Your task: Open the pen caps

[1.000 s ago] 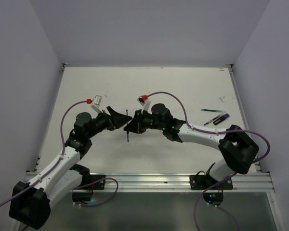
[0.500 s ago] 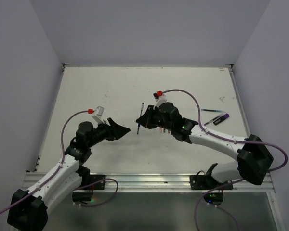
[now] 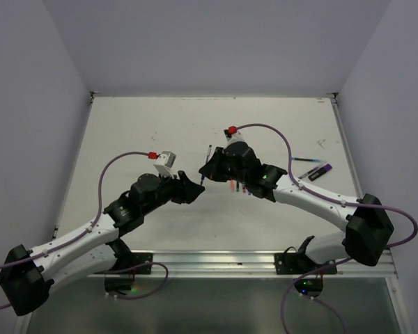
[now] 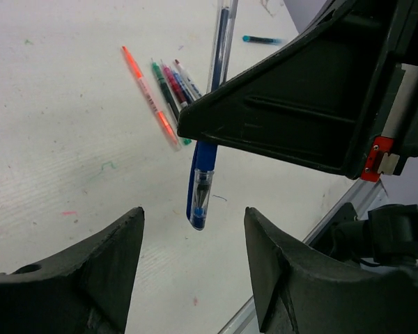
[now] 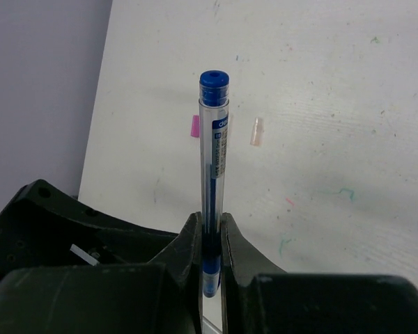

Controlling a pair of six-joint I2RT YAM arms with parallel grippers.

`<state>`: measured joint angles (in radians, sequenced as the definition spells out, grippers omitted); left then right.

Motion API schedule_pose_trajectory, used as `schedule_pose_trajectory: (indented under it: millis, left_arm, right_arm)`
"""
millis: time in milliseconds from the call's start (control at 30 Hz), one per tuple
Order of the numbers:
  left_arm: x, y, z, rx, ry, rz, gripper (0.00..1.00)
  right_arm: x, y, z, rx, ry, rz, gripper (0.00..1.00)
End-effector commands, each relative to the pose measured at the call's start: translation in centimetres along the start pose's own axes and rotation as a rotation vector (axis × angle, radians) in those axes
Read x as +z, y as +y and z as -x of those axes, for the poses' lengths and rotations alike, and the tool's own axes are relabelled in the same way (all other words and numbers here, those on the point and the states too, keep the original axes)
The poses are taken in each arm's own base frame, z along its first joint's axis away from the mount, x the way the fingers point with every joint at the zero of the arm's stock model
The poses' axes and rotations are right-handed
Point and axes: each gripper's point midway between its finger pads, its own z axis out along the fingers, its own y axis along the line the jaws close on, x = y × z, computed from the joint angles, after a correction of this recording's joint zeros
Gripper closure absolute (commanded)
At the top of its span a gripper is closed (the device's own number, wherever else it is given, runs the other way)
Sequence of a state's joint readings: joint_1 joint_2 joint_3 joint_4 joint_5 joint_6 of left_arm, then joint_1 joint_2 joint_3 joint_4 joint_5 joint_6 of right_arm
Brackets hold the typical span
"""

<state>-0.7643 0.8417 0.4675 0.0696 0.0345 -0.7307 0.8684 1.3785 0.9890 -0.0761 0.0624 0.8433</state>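
Observation:
My right gripper is shut on a blue pen with a clear barrel and holds it off the table. In the top view this gripper is at mid-table with the pen sticking out past it. The pen's blue capped end hangs below the right fingers, in line with the gap of my open left gripper and touching neither jaw. From above, the left gripper sits just left of and below the right one. A pink pen cap and a whitish pen cap lie loose on the table.
Several thin pens, orange-red, green, pink and blue, lie side by side under the right arm. A teal pen lies farther off. More pens and a purple marker lie at the right. The metal rail runs along the near edge.
The right gripper carried the pen up and to the right, away from the left gripper. The left arm then stretched to the right and forward, closing in on the pen's lower end again.

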Motion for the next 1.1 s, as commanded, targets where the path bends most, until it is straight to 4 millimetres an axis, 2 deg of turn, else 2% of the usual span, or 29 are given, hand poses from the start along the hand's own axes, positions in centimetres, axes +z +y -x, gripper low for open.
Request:
schedule_pose_trajectory:
  millis: [0, 333, 533, 800, 1067]
  left_arm:
    - [0.8, 0.3, 1.5, 0.093, -0.07, 0.095, 0.38]
    - [2.3, 0.1, -0.3, 0.207, -0.007, 0.224, 0.48]
    - [2.2, -0.2, 0.2, 0.227, -0.031, 0.249, 0.57]
    - [2.7, -0.8, 0.7, 0.262, -0.029, 0.259, 0.6]
    - [2.9, -1.3, 0.7, 0.288, -0.023, 0.266, 0.75]
  right_arm:
    - [-0.2, 1.0, 1.1, 0.027, -0.024, 0.003, 1.0]
    - [-0.4, 1.1, 0.6, 0.044, -0.005, 0.021, 1.0]
    - [-0.4, 1.0, 0.3, 0.045, 0.002, 0.023, 1.0]
    - [-0.3, 0.7, 0.1, 0.048, 0.01, 0.013, 1.0]
    - [-0.4, 0.7, 0.0, 0.049, 0.016, 0.006, 1.0]
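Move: The cap on the blue pen's lower end is the left hand's target: about 2 cm ahead of that hand, 3 cm to its right and 1 cm lower. The right fingertips, holding the barrel, are about 3 cm ahead of the left hand, 3 cm to its right and 3 cm above. On the table some 17 cm below it, the orange pen lies about 11 cm ahead and 13 cm right, the green pen about 3 cm farther right. From the right hand the cap is roughly 4 cm below and 1 cm back, level sideways. The left hand eases about 3 cm to its right towards the pen's cap, sinking nearly 3 cm at first and then coming back up about half of that while creeping 1 cm forward, and tips its fingers more steeply down as it rolls some 20 degrees, left side rising. Its wide-open fingers narrow to roughly a quarter open on either side of the cap, a firm pinch not yet seen, while the right hand keeps its shut grip on the barrel just above and stays practically in place. ##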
